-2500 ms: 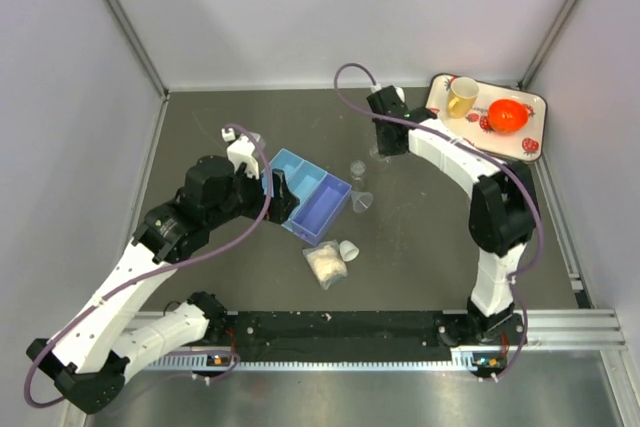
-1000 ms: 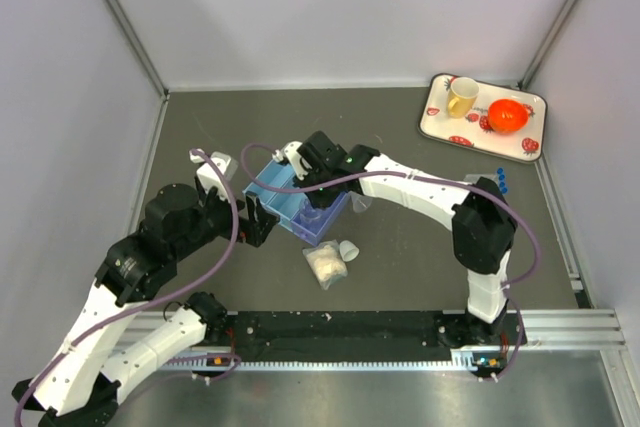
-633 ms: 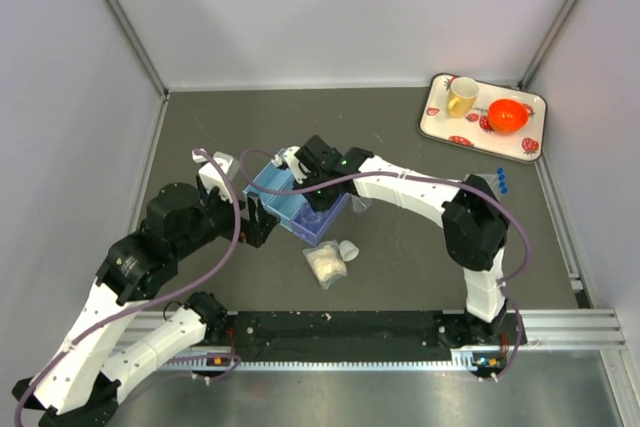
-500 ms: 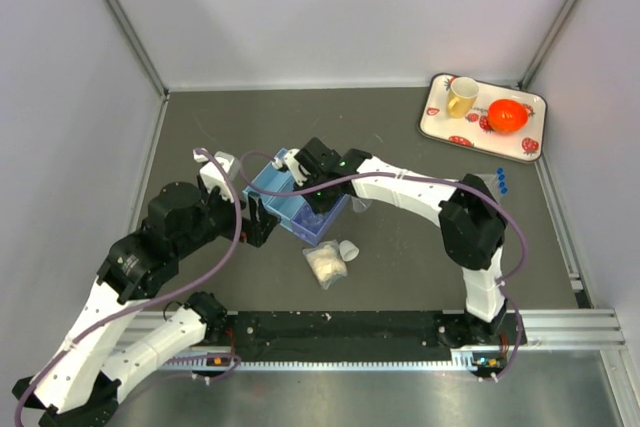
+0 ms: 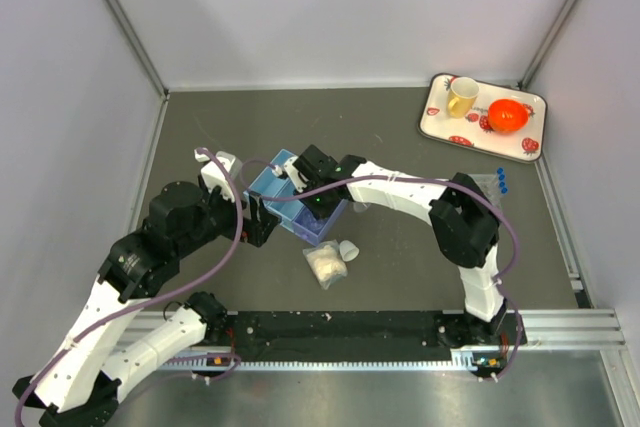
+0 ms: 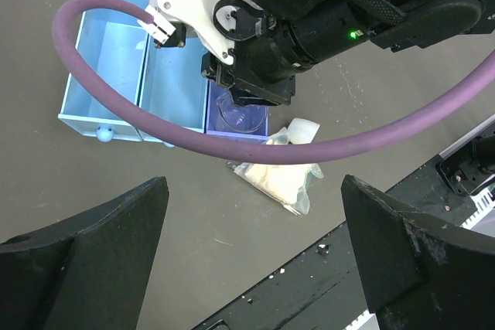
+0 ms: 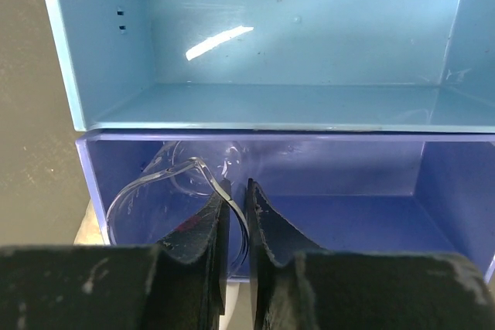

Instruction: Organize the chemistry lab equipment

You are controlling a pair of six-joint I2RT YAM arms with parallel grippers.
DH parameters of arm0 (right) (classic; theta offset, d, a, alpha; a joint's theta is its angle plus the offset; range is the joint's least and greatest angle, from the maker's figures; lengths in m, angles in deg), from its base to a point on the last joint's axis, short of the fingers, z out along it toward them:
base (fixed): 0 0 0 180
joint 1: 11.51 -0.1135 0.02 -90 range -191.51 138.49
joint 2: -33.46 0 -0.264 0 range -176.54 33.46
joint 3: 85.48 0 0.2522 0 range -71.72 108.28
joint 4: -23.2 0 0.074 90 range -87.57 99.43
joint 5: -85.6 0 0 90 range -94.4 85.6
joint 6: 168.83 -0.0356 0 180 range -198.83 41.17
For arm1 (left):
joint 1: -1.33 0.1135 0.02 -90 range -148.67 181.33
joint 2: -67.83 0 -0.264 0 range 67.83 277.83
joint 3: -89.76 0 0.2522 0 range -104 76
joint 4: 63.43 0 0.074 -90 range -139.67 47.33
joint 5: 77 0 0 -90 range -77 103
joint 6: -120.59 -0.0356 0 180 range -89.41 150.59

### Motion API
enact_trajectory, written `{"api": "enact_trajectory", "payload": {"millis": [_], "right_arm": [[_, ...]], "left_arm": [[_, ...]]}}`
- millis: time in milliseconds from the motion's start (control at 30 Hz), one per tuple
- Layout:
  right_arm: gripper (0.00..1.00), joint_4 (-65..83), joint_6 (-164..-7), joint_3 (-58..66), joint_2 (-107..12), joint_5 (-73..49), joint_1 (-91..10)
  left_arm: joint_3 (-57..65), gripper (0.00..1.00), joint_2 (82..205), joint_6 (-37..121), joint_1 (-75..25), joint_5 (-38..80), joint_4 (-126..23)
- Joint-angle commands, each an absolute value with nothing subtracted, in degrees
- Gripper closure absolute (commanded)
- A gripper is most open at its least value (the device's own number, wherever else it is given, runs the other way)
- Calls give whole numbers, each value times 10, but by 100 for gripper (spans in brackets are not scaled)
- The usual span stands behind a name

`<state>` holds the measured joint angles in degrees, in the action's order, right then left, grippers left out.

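The blue three-compartment tray [image 5: 272, 177] lies at mid table. My right gripper [image 5: 320, 213] reaches down into its purple end compartment [image 7: 348, 191]. It is shut on the thin wall of a tiny clear beaker [image 7: 155, 199], which rests tilted inside that compartment [image 6: 241, 113]. My left gripper [image 5: 262, 222] hovers just left of the tray, open and holding nothing; its wide fingers [image 6: 85, 253] frame bare table. A small bag of white material [image 5: 325, 265] and another tiny beaker [image 5: 349, 248] lie near the tray's front corner. Blue-capped tubes [image 5: 500, 181] stand at the far right.
A white strawberry-patterned tray [image 5: 437, 127] at the back right holds a yellow mug [image 5: 461, 97] and an orange bowl [image 5: 508, 115]. Grey walls close in three sides. A black rail [image 5: 340, 325] runs along the near edge. The right arm's purple cable [image 6: 116, 106] crosses over the blue tray.
My right arm has swung from the back of the table over the blue tray and has sunk into the purple compartment with the beaker. The left gripper has drawn back from the tray.
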<state>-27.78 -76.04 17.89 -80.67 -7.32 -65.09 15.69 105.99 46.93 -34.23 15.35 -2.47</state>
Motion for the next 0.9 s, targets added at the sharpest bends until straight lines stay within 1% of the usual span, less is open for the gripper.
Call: {"api": "enact_trajectory", "payload": {"millis": [0,33,133,467,733,767,800,867], "right_arm": [[86,-258,-768,183,-816,-75,-664],[82,-258,-768,185,-819,-74,-664],[76,-259,-767,187,-820,-70,-665],[73,-264,-773,207,-810,-65,-670],[69,-293,-774,271,-768,-46,-671],[68,-297,-777,275,-763,-22,-671],[64,-303,-778,283,-756,-17,-671],[58,-309,-784,289,-740,9,-671]], "left_arm": [[153,1,1059,461,-340,160,-43],[153,1,1059,461,-340,160,-42],[154,1,1057,461,-340,159,-41],[156,1,1060,460,-340,158,-42],[161,1,1066,461,-340,166,-51],[161,1,1065,461,-340,166,-51],[162,1,1066,461,-340,166,-52],[163,1,1069,459,-340,164,-55]]}}
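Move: The clear beaker leans in the near end of the purple compartment, its wall already pinched by the right fingers, its middle about 2 cm back of them, 1 cm left and 2 cm lower. From that hand, the bag lies some 9 cm back and 1 cm right, the white cup 7 cm back and 6 cm right, and another clear vessel 4 cm ahead and 9 cm right. From the left hand the beaker is roughly 8 cm ahead, 7 cm right and 23 cm down. The beaker is let go inside the purple compartment: the right fingers, nearly shut on its wall, spread to over a third of their range while the hand stays low and sinks less than 1 cm. The hand then rises out, speeding up, to about 4 cm above its start, drifting some 2 cm left and 1.5 cm forward, with a slight tilt of about 5 degrees. ##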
